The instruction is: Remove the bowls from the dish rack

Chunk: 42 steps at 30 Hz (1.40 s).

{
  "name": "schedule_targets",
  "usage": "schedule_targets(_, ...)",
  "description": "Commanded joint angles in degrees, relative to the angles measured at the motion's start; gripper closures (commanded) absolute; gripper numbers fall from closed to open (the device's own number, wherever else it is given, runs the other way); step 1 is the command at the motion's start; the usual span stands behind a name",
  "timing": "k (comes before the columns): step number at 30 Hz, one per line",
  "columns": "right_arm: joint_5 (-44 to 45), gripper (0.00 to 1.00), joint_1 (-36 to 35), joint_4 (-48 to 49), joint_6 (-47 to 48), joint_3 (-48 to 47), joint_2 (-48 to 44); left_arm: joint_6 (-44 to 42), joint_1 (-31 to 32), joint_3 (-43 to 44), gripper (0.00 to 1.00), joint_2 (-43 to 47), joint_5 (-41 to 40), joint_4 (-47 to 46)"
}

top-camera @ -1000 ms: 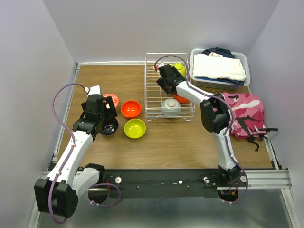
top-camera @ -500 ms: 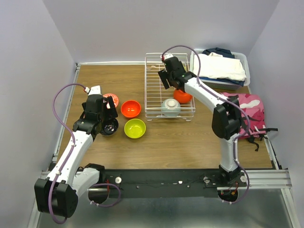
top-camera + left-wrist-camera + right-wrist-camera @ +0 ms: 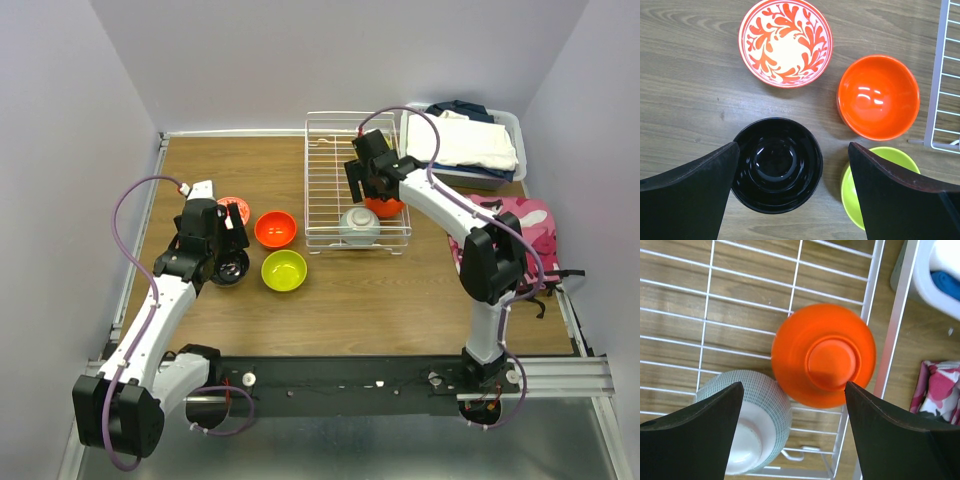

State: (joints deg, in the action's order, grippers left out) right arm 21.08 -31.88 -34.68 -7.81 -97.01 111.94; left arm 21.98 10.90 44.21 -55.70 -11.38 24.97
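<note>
The white wire dish rack (image 3: 325, 180) stands at the back of the table. Two upturned bowls lie in its near right corner: an orange bowl (image 3: 386, 208) (image 3: 822, 355) and a pale blue bowl (image 3: 359, 226) (image 3: 752, 415). My right gripper (image 3: 372, 180) (image 3: 792, 387) hovers open above them, holding nothing. Left of the rack, upright on the table, are a red-and-white patterned bowl (image 3: 785, 42), an orange bowl (image 3: 878, 96), a lime-green bowl (image 3: 852, 190) and a dark bowl (image 3: 777, 165). My left gripper (image 3: 222, 245) (image 3: 792, 150) hangs open over the dark bowl, empty.
A grey bin (image 3: 460, 145) of folded clothes sits right of the rack at the back. A pink camouflage bag (image 3: 505, 240) lies in front of it near the right edge. The rack's right wall (image 3: 867, 315) runs close beside the orange bowl.
My right gripper has swung from the rack's back toward its near right corner, now over the upturned orange bowl. The left arm and the bowls on the table have not moved.
</note>
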Motion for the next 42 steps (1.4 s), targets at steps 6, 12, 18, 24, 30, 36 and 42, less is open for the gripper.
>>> schedule_targets(6, -2.36, 0.11, -0.64, -5.49, -5.28, 1.38, -2.87, -0.44, 0.18, -0.61, 0.01, -0.72, 2.32, -0.71)
schedule_targets(12, -3.41, 0.12, -0.64, -6.37, -5.28, 2.27, -3.13, -0.36, 0.35, -0.7, 0.01, 0.07, 1.97, -0.63)
schedule_targets(18, -3.15, 0.12, -0.64, -7.25, -6.16, 4.11, -4.97, -0.44, 1.06, -0.79, 0.01, 0.77, 1.8, -0.45)
schedule_targets(24, -3.24, 0.12, -0.64, -10.32, -4.76, 2.27, -7.35, -0.44, 1.5, -0.88, 0.01, 1.3, 1.27, -0.36)
schedule_targets(30, -9.38, 0.12, -0.64, -10.59, -3.52, 4.54, -8.06, -0.44, 1.5, -0.79, 0.01, 1.21, 1.36, -0.27)
schedule_targets(36, -11.76, 0.12, -0.64, -9.62, -3.08, 5.96, -6.56, -0.44, 1.5, -0.79, 0.01, 0.77, 1.18, -0.27)
schedule_targets(42, -9.31, 0.13, -1.34, -8.22, -2.38, 6.13, -4.28, -0.36, 1.5, -0.7, 0.01, 0.51, 1.18, -0.27)
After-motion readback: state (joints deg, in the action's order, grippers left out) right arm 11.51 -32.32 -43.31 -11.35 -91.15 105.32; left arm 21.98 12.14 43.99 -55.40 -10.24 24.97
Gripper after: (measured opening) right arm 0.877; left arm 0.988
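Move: The grey-white bowl lies about 6 cm back and 3 cm to the left of the right hand, some 7 cm below. The orange bowl beside it in the rack is about 1 cm ahead and 4 cm to the right, at a similar depth; the yellow-green bowl is some 13 cm ahead and 2 cm right. From the left hand, the grey-white bowl lies roughly 27 cm right and 4 cm ahead, about 9 cm down. Back towards its base goes the right hand, about 6.5 cm in all, from above the inner side of the orange bowl towards the grey-white bowl near the rack's front. On the way it dips slightly, rises some 2.5 cm, then sinks about 2 cm again. The fingers stay wide open and tip some 10 degrees further down. ##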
